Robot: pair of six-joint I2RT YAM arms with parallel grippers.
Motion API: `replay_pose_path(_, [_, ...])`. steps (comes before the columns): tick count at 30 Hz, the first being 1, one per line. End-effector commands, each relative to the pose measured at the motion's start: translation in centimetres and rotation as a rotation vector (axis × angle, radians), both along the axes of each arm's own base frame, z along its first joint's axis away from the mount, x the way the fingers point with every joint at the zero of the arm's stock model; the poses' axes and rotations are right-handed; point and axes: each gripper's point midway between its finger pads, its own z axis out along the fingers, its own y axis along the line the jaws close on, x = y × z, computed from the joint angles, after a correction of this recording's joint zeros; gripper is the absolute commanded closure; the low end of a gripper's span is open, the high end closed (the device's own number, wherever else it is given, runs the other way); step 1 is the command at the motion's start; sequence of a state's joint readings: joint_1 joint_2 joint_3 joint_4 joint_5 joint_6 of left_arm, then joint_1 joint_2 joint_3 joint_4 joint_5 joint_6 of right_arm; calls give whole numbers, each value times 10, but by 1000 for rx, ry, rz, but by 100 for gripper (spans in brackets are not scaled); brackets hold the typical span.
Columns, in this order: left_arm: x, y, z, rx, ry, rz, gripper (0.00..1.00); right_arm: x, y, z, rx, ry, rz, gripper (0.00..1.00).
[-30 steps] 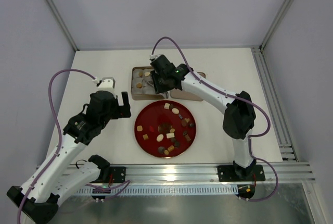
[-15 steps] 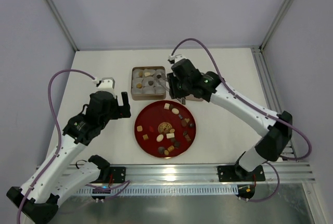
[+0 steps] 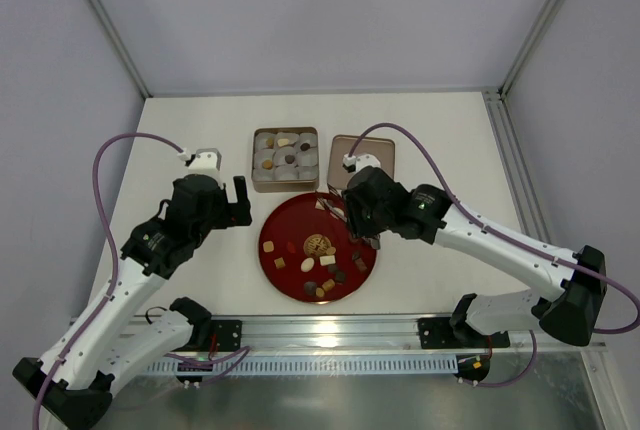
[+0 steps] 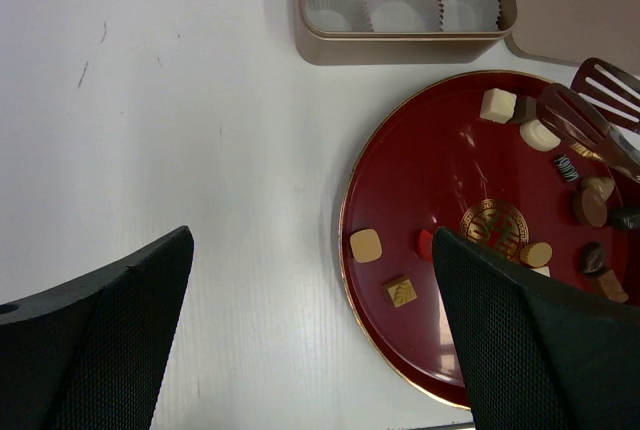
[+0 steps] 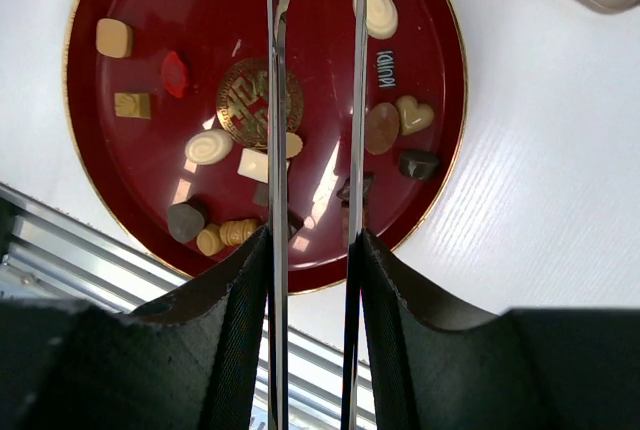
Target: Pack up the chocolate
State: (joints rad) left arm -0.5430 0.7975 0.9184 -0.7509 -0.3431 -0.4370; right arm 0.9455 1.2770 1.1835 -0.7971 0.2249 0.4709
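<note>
The chocolate [image 3: 307, 264] lies as several small dark, tan, cream and red sweets on a red plate [image 3: 268, 250]. A few more sit in paper cups in the open tin [image 3: 285, 159]. My right gripper [image 3: 362, 212] is part open, holding metal tongs [image 3: 326, 206], and hangs over the plate's far right part. In the right wrist view the gripper [image 5: 313, 240] holds the two tong blades [image 5: 277, 100] apart above the sweets [image 5: 209, 146]. My left gripper [image 3: 236, 204] is open and empty, left of the plate; the left wrist view [image 4: 312, 240] shows white table between its fingers.
The tin's lid [image 3: 375, 150] lies flat to the right of the tin, behind the plate. The tin holds white crinkled paper cups [image 4: 400, 5], some empty. A metal rail [image 3: 350, 330] runs along the near table edge.
My right arm has swung from over the tin back toward me and now holds the tongs over the red plate. The left arm has not moved.
</note>
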Motion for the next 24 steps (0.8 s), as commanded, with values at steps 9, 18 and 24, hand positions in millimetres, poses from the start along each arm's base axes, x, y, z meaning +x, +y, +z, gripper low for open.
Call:
replay_pose_path(9, [5, -3, 7, -23, -34, 4, 1, -6, -20, -17, -54, 0, -40, 59])
replay_pose_path(18, [5, -3, 5, -20, -26, 5, 0, -5, -21, -36, -102, 18, -26, 58])
replay_pose_path(24, [5, -2, 5, -16, -26, 7, 0, -4, -15, -48, -119, 33, -9, 58])
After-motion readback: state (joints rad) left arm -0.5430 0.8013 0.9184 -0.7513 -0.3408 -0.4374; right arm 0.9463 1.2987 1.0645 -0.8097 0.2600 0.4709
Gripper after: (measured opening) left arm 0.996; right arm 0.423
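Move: Some 7 cm ahead and 5 cm to the left of the right hand, about 15 cm below it, lies the white oval chocolate on the red plate. The striped bar is about 5 cm ahead and 2 cm left of the hand. The dark square sits roughly 9 cm ahead and 7 cm left, with the white square next to it at 10 cm ahead, 9 cm left. From the left hand the white oval is about 6 cm ahead, 26 cm right and 19 cm below. Sinking about 5 cm over the far right part of the plate, the right hand lowers the still empty tongs towards the white oval chocolate, drifting some 2.5 cm right as it goes. The wrist tilts less than 10 degrees, swinging the tong tips right and slightly back; the fingers keep their hold on the tongs with the gap unchanged. ##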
